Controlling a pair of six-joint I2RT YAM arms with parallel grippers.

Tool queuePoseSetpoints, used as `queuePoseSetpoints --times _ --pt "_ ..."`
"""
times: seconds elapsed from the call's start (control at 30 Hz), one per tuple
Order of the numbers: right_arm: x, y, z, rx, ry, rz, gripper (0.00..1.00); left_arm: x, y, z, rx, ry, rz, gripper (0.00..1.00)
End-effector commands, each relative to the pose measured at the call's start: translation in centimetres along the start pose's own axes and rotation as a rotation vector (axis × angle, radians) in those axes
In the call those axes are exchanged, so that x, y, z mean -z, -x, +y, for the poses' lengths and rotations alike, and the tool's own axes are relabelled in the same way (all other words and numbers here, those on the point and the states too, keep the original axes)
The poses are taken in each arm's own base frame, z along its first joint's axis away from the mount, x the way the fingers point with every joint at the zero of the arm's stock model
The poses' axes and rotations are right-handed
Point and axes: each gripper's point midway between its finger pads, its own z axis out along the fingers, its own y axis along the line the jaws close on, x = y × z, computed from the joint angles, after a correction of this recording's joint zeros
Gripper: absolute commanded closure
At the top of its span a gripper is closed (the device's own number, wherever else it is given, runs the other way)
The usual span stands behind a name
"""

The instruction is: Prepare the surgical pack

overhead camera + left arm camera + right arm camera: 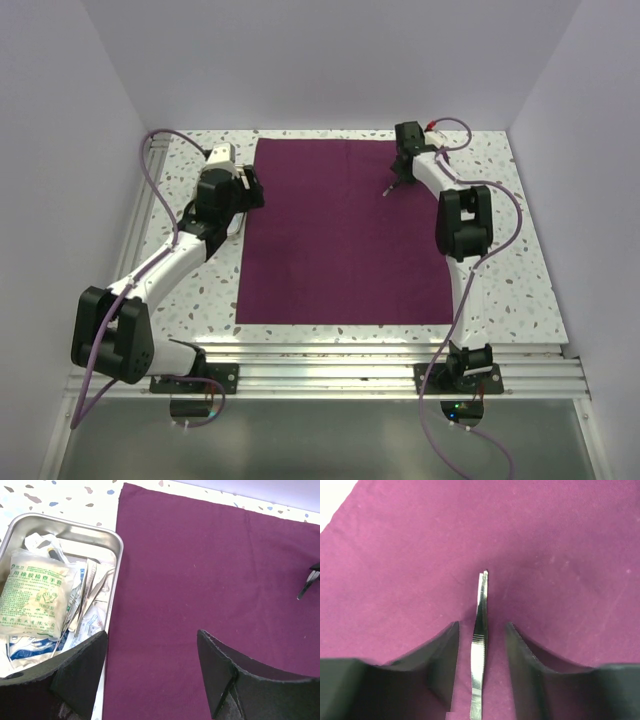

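Observation:
The surgical pack's purple-maroon cloth [340,240] lies flat and unfolded on the speckled table. Its steel tray [117,555] stands just off the cloth's left edge. It holds white sachets [32,595] and steel instruments [87,587]. In the top view my left arm mostly hides the tray. My left gripper [151,632] hangs open above the cloth's left edge beside the tray, with nothing between its fingers. My right gripper [481,624] is at the cloth's far right area [397,180]. Steel tweezers [481,605] stand between its fingers, with a gap on each side.
White walls close in the table on the left, back and right. An aluminium rail [330,370] carrying both arm bases runs along the near edge. Bare speckled tabletop [510,270] shows to the right of the cloth.

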Motion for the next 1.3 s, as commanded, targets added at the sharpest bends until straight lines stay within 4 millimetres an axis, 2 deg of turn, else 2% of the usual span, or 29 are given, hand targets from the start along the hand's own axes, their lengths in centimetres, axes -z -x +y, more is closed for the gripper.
queuePoseSetpoints --times 0.0,0.07,0.1,0.17,0.23,0.27,0.33,0.4,0.53,0.57,0.6,0.63,0.7,0.73,0.77,0.8,0.83,0.87,0.93,0.97,1.03,1.2,1.27 --pt "0.4 1.6 1.0 -0.03 0.029 -0.052 0.63 0.2 1.8 -0.5 -0.003 -0.017 -0.07 0.24" --pt "1.3 2.4 1.3 -0.046 0.056 -0.07 0.74 0.1 1.7 -0.4 -0.01 -0.014 -0.067 0.24" --pt "1.2 2.1 1.2 -0.043 0.065 -0.073 0.83 0.0 1.5 -0.3 -0.012 -0.008 -0.061 0.24" --pt "2.5 3.2 1.5 -0.051 0.09 -0.098 0.87 0.0 1.4 -0.1 -0.016 0.001 -0.057 0.24" --pt "3.1 3.3 1.4 -0.048 0.103 -0.101 0.93 0.0 1.3 -0.2 -0.016 -0.005 -0.055 0.24" --pt "4.1 4.0 1.7 -0.052 0.124 -0.111 0.94 0.0 1.3 -0.3 -0.016 -0.013 -0.056 0.24" --pt "4.9 4.0 1.9 -0.051 0.159 -0.108 0.98 0.1 1.2 -1.1 -0.026 -0.057 -0.047 0.24" --pt "6.7 4.9 2.0 -0.056 0.206 -0.135 0.99 0.0 1.2 -2.1 -0.041 -0.116 -0.048 0.24" --pt "10.6 4.7 3.6 -0.048 0.392 -0.119 1.0 0.3 0.7 -5.7 -0.105 -0.278 -0.03 0.24" --pt "10.6 3.4 3.0 -0.033 0.404 -0.096 1.0 0.4 0.4 -6.3 -0.119 -0.3 -0.023 0.24" --pt "11.4 3.6 3.4 -0.039 0.441 -0.107 1.0 0.4 -0.1 -7.5 -0.138 -0.334 -0.01 0.24" --pt "13.1 4.4 3.7 -0.042 0.481 -0.122 1.0 0.6 -0.2 -8.4 -0.156 -0.377 -0.006 0.24" --pt "14.3 3.1 3.7 -0.02 0.534 -0.096 1.0 0.7 -1.0 -9.9 -0.16 -0.444 0.015 0.24" --pt "16.2 3.0 4.4 -0.012 0.582 -0.102 1.0 1.1 -1.3 -10.9 -0.145 -0.507 0.035 0.24" --pt "17.2 2.8 4.6 0.004 0.611 -0.108 1.0 1.2 -1.2 -11.7 -0.135 -0.544 0.031 0.24" --pt "17.8 1.3 4.5 0.023 0.646 -0.09 1.0 1.1 -1.8 -12.3 -0.124 -0.574 0.049 0.24" --pt "20.4 1.2 5.3 0.035 0.709 -0.111 1.0 1.5 -2.1 -13.2 -0.099 -0.627 0.072 0.24" --pt "20.5 -0.5 4.6 0.069 0.721 -0.098 1.0 1.5 -2.4 -13.7 -0.086 -0.652 0.082 0.24" --pt "23.2 -1.5 5.6 0.084 0.802 -0.122 1.0 1.9 -2.8 -14.8 -0.053 -0.711 0.107 0.24" --pt "24.1 -2.3 5.0 0.089 0.824 -0.123 1.0 2.0 -3.0 -15.2 -0.043 -0.731 0.112 0.24" --pt "26.7 -3.3 6.0 0.105 0.92 -0.128 1.0 2.7 -3.2 -16.2 -0.009 -0.791 0.136 0.24" --pt "30.8 -4.5 5.9 0.108 1.05 -0.133 1.0 3.5 -3.7 -17.8 0.055 -0.886 0.178 0.26" --pt "31.8 -5.1 6.0 0.123 1.093 -0.12 1.0 4.0 -4.1 -18.6 0.084 -0.938 0.211 0.27"
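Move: The tweezers, the last thing on the purple cloth, lie between my right hand's pads. Their middle is about 2 cm back and 2 cm left of that hand and 1 cm below, with the split ends pointing out ahead-right. The tray is some 9 cm back and 53 cm left of it, at its height. From my left hand the tweezers lie roughly 16 cm ahead, 41 cm right and 15 cm down; the tray is 10 cm ahead, 12 cm left, 15 cm down. I finish closing my right fingers, pinching the tweezers nearer their split ends, then lift them about 17 cm while drawing back and swinging left by about as much, turning that hand some 40 degrees counter-clockwise and tipping its fingers up. After a pause my left hand, staying open, sweeps right about 16 cm and slightly back, away from the tray, turning clockwise roughly 40 degrees to face the tweezers. ##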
